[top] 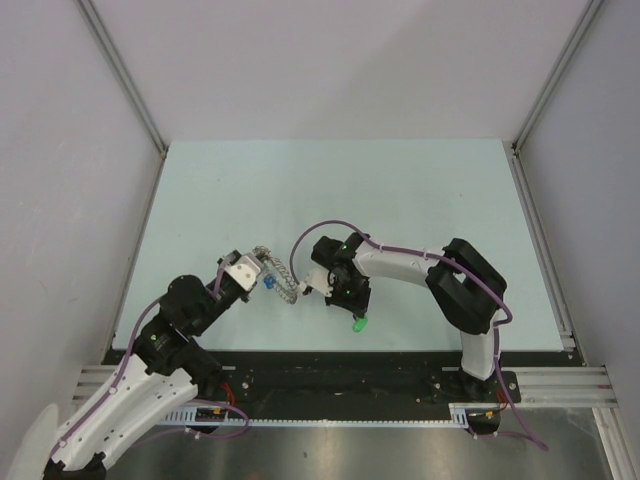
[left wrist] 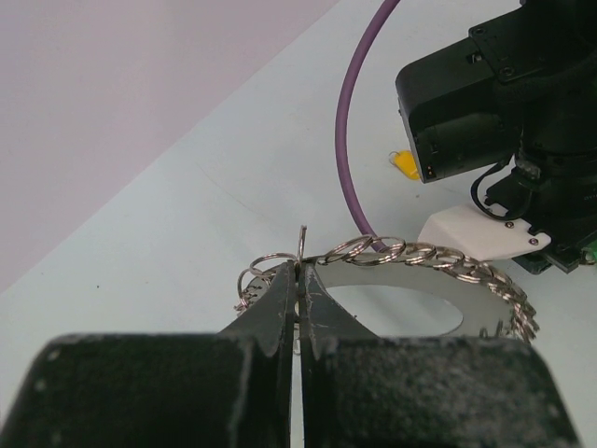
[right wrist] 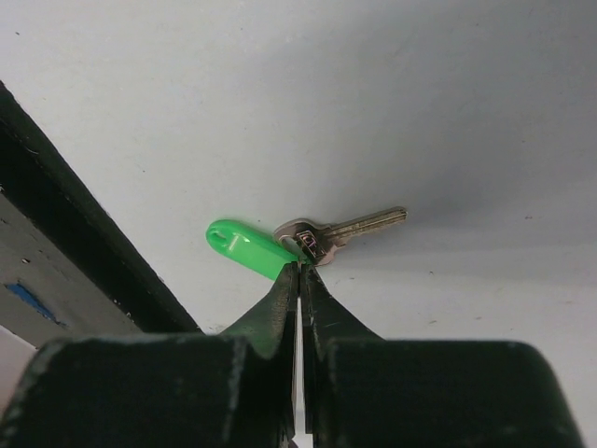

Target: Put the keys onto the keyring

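Observation:
The keyring point(left wrist: 438, 258), a grey chain of small metal loops, hangs across the left wrist view and shows in the top view point(top: 281, 277). My left gripper point(left wrist: 300, 273) is shut on one of its loops; it also shows in the top view point(top: 257, 268). My right gripper point(right wrist: 300, 266) is shut on a key with a green plastic head point(right wrist: 244, 247) and a metal shaft point(right wrist: 359, 225), still lying on the table. The green key shows below the right gripper point(top: 353, 308) in the top view point(top: 357, 324). A yellow-orange piece point(left wrist: 404, 164) shows behind the right wrist.
The right wrist's black body point(left wrist: 485, 103), its white plate point(left wrist: 476, 235) and a purple cable point(left wrist: 350, 140) sit close beyond the keyring. A small blue piece point(top: 270, 284) hangs by the keyring. The table's dark front edge point(right wrist: 84, 243) lies close to the right gripper.

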Robot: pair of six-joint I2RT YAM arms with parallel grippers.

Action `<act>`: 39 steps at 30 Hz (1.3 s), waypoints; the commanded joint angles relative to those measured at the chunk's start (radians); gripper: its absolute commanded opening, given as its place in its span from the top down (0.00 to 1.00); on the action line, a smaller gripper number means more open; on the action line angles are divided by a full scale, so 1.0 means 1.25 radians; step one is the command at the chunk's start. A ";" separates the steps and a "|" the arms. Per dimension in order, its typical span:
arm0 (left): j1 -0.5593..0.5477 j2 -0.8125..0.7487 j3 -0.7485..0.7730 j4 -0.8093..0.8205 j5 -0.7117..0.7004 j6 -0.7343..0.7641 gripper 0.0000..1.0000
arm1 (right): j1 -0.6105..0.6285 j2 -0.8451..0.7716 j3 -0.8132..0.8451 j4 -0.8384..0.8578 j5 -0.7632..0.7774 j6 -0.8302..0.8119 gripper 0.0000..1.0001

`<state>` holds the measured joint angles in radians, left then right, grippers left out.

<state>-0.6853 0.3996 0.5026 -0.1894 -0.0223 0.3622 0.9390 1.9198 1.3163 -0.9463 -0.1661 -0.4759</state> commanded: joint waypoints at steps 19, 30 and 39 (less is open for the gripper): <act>-0.003 0.068 0.064 0.048 0.082 -0.023 1.00 | 0.005 -0.376 -0.121 0.286 0.123 0.107 1.00; -0.003 0.223 0.213 0.034 0.264 0.000 0.99 | -0.075 -0.707 -0.323 0.655 -0.008 0.133 1.00; -0.003 0.410 0.355 -0.029 0.472 0.103 1.00 | -0.220 -0.824 -0.347 0.680 -0.290 0.112 1.00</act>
<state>-0.6853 0.8539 0.8619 -0.2203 0.3920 0.3985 0.7319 0.9371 0.8875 -0.1604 -0.3161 -0.3264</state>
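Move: The keyring, held at its edge by the left fingers, has its middle about 16 cm to the right hand's left, 1 cm ahead and 20 cm above; its blue tag hangs some 18 cm left, 1 cm ahead and 16 cm above. On the table the yellow tag lies about 16 cm straight ahead of the right hand. From the left hand, the green-tagged key in the right fingers is roughly 20 cm right, 5 cm back and 22 cm below. With its fingers already shut on the green-tagged key, the right hand lifts it off the table and climbs about 26 cm, drifting some 5 cm forward, while the wrist swings the fingers from pointing straight down to nearly level, aimed left and forward at the keyring. The left hand keeps its pinch on the keyring and, after a small dip, carries it right about 9 cm towards the key, ending a little higher and turned roughly 25 degrees clockwise. ##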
